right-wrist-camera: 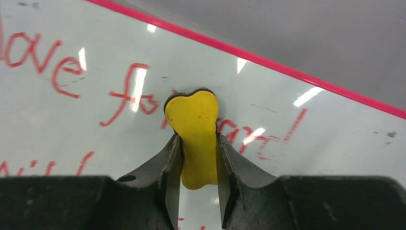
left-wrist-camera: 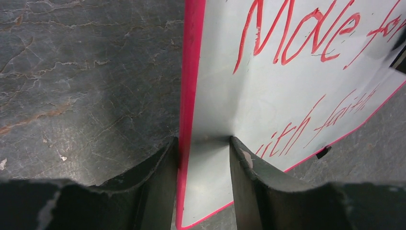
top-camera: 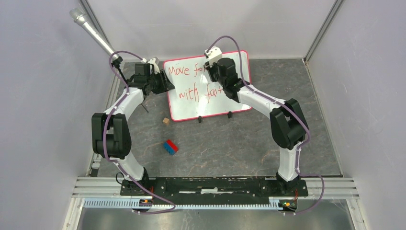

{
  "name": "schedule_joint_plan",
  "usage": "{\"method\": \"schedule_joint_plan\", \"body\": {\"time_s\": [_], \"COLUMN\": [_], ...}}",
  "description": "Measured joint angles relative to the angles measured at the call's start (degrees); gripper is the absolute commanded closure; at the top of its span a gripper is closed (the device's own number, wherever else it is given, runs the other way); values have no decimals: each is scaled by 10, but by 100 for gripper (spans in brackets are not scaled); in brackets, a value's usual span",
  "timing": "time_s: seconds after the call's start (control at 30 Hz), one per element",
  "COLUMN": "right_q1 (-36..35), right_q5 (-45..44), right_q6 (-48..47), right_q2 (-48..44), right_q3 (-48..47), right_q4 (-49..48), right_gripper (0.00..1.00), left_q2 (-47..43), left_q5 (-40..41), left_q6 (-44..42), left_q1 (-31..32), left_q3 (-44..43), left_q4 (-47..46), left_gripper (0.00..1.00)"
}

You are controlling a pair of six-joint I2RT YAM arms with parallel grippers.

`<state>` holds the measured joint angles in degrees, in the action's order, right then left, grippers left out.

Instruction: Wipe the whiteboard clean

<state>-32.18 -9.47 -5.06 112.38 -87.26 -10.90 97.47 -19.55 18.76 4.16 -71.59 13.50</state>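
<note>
The whiteboard (top-camera: 187, 108) stands tilted at the back of the table, with red handwriting across its face. My left gripper (top-camera: 167, 85) is at its left edge. In the left wrist view the left gripper (left-wrist-camera: 203, 141) is open and straddles the board's red rim (left-wrist-camera: 191, 72): one finger lies against the outside of the rim, the other rests on the white face (left-wrist-camera: 268, 96). My right gripper (top-camera: 215, 72) hangs over the upper middle of the board. In the right wrist view the right gripper (right-wrist-camera: 197, 136) is shut on a yellow bone-shaped eraser (right-wrist-camera: 194, 120) that lies against the writing on the whiteboard (right-wrist-camera: 311, 124).
A small wooden cube (top-camera: 165, 120) and a red-and-blue block (top-camera: 170, 146) lie on the dark table in front of the board. Two black clip feet (top-camera: 199, 119) hold the board's lower edge. A silver microphone (top-camera: 91, 29) pokes in at the back left. Grey walls enclose the table.
</note>
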Motion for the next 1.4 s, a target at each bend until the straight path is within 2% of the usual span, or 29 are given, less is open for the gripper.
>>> {"method": "schedule_joint_plan", "body": {"time_s": [0.23,0.63,0.83,0.9,1.0,1.07,1.13,1.2,1.4], "right_q1": [-36,54,71,68,64,61,60,59,59], "right_q5": [-28,-60,-51,-50,-47,-46,-45,-42,-28], "right_q6": [10,54,64,63,61,61,61,61,51], "right_q2": [8,-14,-27,-30,-31,-33,-34,-36,-37], "right_q3": [2,59,84,87,90,93,96,97,99], "right_q4": [-9,-49,-64,-67,-72,-76,-79,-79,-80], "right_gripper": [68,69,70,70,70,70,70,70,70], "left_q2": [-3,-7,-12,-16,-24,-39,-70,-108,-202], "left_q5": [3,19,20,21,29,33,44,55,106], "left_q6": [0,0,0,0,0,0,0,1,-2], "left_q1": [1,4,5,5,8,12,15,16,42], "left_q3": [3,7,14,18,26,39,64,87,75], "left_q4": [-1,-14,-17,-16,-17,-21,-29,-34,-26], "left_gripper": [53,56,56,51,32,16,7,1,0]}}
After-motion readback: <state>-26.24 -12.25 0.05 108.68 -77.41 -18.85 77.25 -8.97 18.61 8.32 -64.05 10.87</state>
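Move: The held eraser is on the whiteboard in the right gripper; the last letters of "forward" lie about 6 cm right and 1 cm ahead. "Move" is some 11 cm left of that gripper and 1 cm back, "faith" about 4 cm right, 5 cm back and 6 cm lower. The left fingers straddle the whiteboard's left edge, 0 cm off; from there those last letters lie roughly 20 cm right, 7 cm ahead and 6 cm up. Carry the right gripper's eraser a further 3 cm left across "forward", then sweep it back right about 11 cm over the last letters, easing a little lower and turning the wrist clockwise, and ease slightly left again. Late on, open the left fingers wide and lift them off the board's left edge, up and somewhat back, tipping the hand up. ##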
